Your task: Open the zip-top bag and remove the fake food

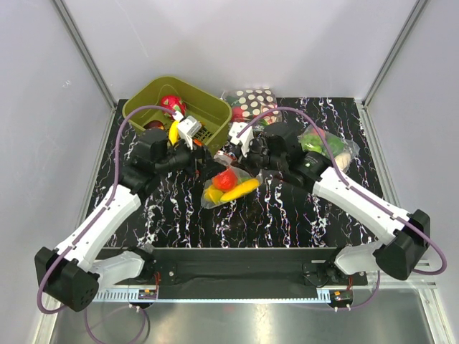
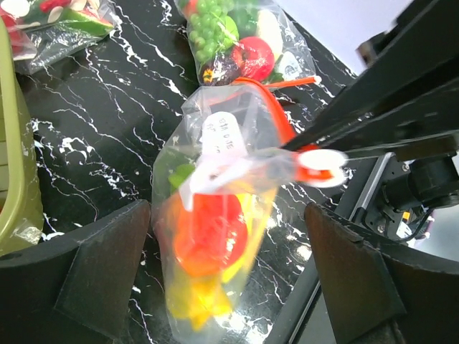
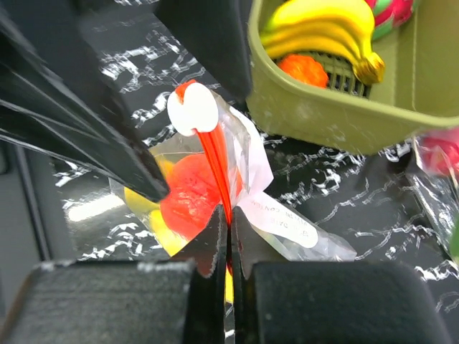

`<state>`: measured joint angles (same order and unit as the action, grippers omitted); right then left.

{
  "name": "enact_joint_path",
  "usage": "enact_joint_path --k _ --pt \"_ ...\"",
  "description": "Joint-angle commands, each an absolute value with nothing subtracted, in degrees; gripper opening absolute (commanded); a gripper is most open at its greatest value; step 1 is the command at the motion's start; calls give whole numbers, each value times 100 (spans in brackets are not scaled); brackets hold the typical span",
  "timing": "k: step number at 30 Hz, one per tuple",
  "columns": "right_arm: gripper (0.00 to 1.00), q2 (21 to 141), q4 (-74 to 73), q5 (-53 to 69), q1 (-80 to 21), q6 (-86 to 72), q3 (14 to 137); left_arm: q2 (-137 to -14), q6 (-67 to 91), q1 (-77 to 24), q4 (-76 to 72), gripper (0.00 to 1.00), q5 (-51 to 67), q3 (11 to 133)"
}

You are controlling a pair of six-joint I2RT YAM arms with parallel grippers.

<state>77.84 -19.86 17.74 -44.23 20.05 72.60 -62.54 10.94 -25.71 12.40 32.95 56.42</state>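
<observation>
The zip-top bag [image 1: 228,188] hangs just above the black marbled table, clear and crinkly, with its orange-red zip strip [image 3: 214,154] running up to a white slider [image 3: 192,111]. Inside is fake food: a red round fruit [image 1: 225,180], a yellow banana [image 1: 242,188] and yellow pieces [image 2: 193,294]. My right gripper [image 3: 230,218] is shut on the zip strip. My left gripper [image 2: 226,215] stands wide open with the blurred bag [image 2: 215,215] hanging between its fingers, touching neither. In the top view the left gripper [image 1: 204,159] and right gripper [image 1: 228,155] meet over the bag.
An olive basket [image 1: 208,107] at the back left holds a banana and other toy fruit. A polka-dot bag [image 1: 251,102] lies beside it to the right. A bag of green and red vegetables [image 1: 319,141] sits under the right arm. White walls enclose the table.
</observation>
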Motion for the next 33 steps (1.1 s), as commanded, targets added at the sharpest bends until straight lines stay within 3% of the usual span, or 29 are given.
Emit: enact_joint_path --k 1,9,18,19,26,27,29,33 --pt "0 7514 -1872 2258 -4359 1776 7603 -6275 1045 -2672 870 96 3059 5590" --pt "0 7672 -2284 2777 -4307 1767 7752 -6284 1450 -2689 247 95 3348 5344" --pt "4 7840 -2777 3216 -4184 1898 7928 -6380 1538 -2681 61 83 3919 5352" --pt "5 7883 -2803 3234 -4175 1925 7945 -6450 1582 -2681 44 80 4042 5396" --pt "8 7972 -2857 3305 -4078 1925 8033 -6592 1758 -2689 -360 35 4912 5326" --pt "12 7954 -2848 3270 -4052 1916 8025 -6557 1749 -2689 -352 18 4939 5300" --pt "36 7928 -2848 3174 -4034 1907 8042 -6530 1705 -2689 -352 2 5001 5282" --pt "56 7770 -2804 2858 -4034 1942 8086 -6504 1661 -2689 -360 0 5220 5282"
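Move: The corner of the zip-top bag with the white slider and orange zip lies about 3 cm to the right of the open left hand, some 1 cm back and level in height. The tomato inside hangs roughly 4 cm back, 1 cm right and 10 cm below; the green bin's middle is about 13 cm ahead, 13 cm left and 12 cm lower. From the right hand, which already pinches the zip edge, that corner is about 2 cm left, 1 cm back and 1 cm up. The bag's zip edge, still pinched by the right fingers, is drawn back about 3 cm with a small rise and then a sink. The left hand comes in some 3 cm to the right and then also back, turning about 15 degrees clockwise, and shuts on the clear film just beside the slider. As it closes, the right fingers open to about half and let go. ##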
